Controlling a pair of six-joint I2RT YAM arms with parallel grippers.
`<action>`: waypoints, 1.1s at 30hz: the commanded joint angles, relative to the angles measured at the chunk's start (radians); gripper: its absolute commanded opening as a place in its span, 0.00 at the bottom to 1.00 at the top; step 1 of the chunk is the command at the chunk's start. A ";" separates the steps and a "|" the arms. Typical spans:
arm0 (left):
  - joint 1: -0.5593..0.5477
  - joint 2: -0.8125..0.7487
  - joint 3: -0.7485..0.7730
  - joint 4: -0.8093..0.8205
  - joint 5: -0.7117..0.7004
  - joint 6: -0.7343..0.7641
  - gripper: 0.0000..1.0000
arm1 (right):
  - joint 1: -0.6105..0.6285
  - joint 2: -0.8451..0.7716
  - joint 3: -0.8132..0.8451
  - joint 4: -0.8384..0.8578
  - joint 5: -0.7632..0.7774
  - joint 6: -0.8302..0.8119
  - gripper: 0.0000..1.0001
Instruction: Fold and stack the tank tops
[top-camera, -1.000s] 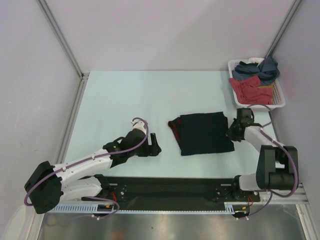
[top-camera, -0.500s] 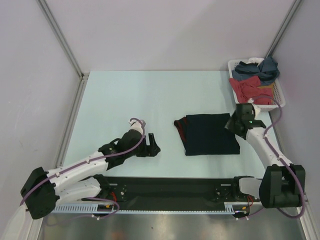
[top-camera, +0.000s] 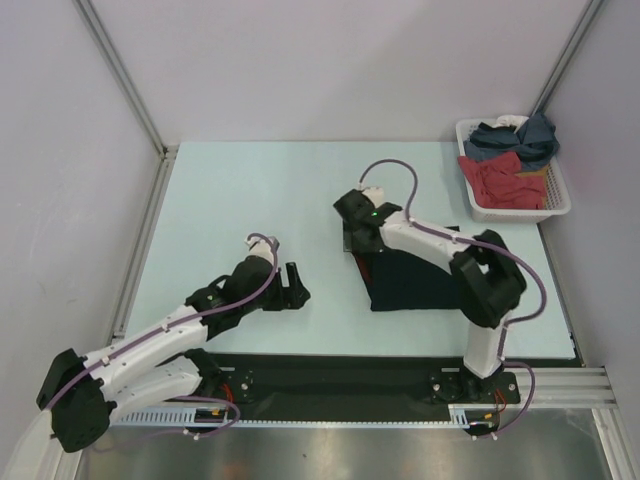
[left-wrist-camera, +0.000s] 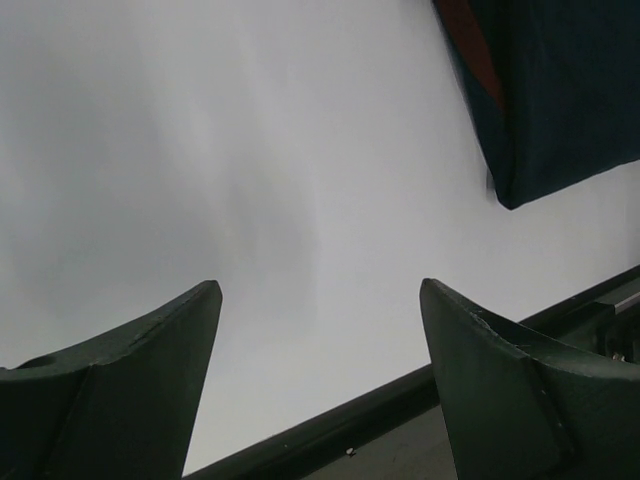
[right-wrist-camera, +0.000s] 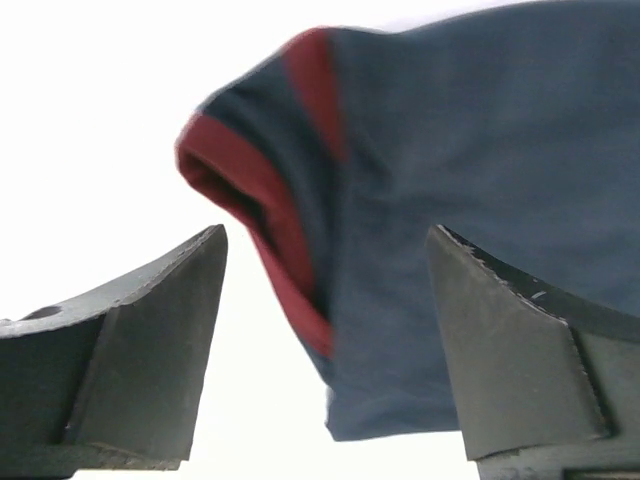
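Observation:
A folded dark navy tank top (top-camera: 410, 285) with reddish trim lies flat on the table, right of centre. My right arm reaches across it, and my right gripper (top-camera: 355, 243) hangs open at its left end. In the right wrist view the trimmed corner of the tank top (right-wrist-camera: 480, 200) sits under the wide-open right gripper (right-wrist-camera: 325, 232), not pinched. My left gripper (top-camera: 293, 283) is open over bare table to the left; in its wrist view the left gripper (left-wrist-camera: 318, 285) is empty, with the tank top (left-wrist-camera: 560, 90) at upper right. A slate-blue tank top (top-camera: 530, 135) lies in the basket.
A white basket (top-camera: 468, 175) at the back right holds a red garment (top-camera: 500, 180) and a bit of white cloth along with the slate-blue top. A dark rail (top-camera: 340, 375) runs along the table's near edge by the arm bases.
My right gripper has opened and let go of the tank top's right side, then swung across to its left end. The left arm has drifted slightly left.

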 joint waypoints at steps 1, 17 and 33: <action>0.021 -0.035 0.022 -0.021 -0.013 0.032 0.86 | 0.048 0.121 0.128 -0.109 0.112 0.058 0.83; 0.050 -0.032 0.001 0.007 0.026 0.042 0.86 | 0.076 0.223 0.015 -0.215 0.253 0.179 0.71; 0.050 -0.039 0.008 0.007 0.046 0.036 0.86 | -0.145 -0.147 -0.410 -0.020 0.169 0.070 0.62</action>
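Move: The folded navy tank top lies with its middle some 14 cm to the right of the right hand, 5 cm back and 6 cm below it. Its red collar end is almost straight under that hand, about 1 cm to the left. The laundry basket stands about 38 cm to the right and 19 cm farther out. From the left hand the tank top's middle is roughly 28 cm right, 8 cm ahead and 8 cm down. Onto the tank top's collar end comes the right hand, sinking about 5 cm and shifting slightly left until its fingertips touch the cloth; then, keeping low, it drags the cloth some 15 cm to the right and a little back towards the base. The wrist tilts its left side down and turns clockwise, and the fingers draw in partly around a fold without shutting. ##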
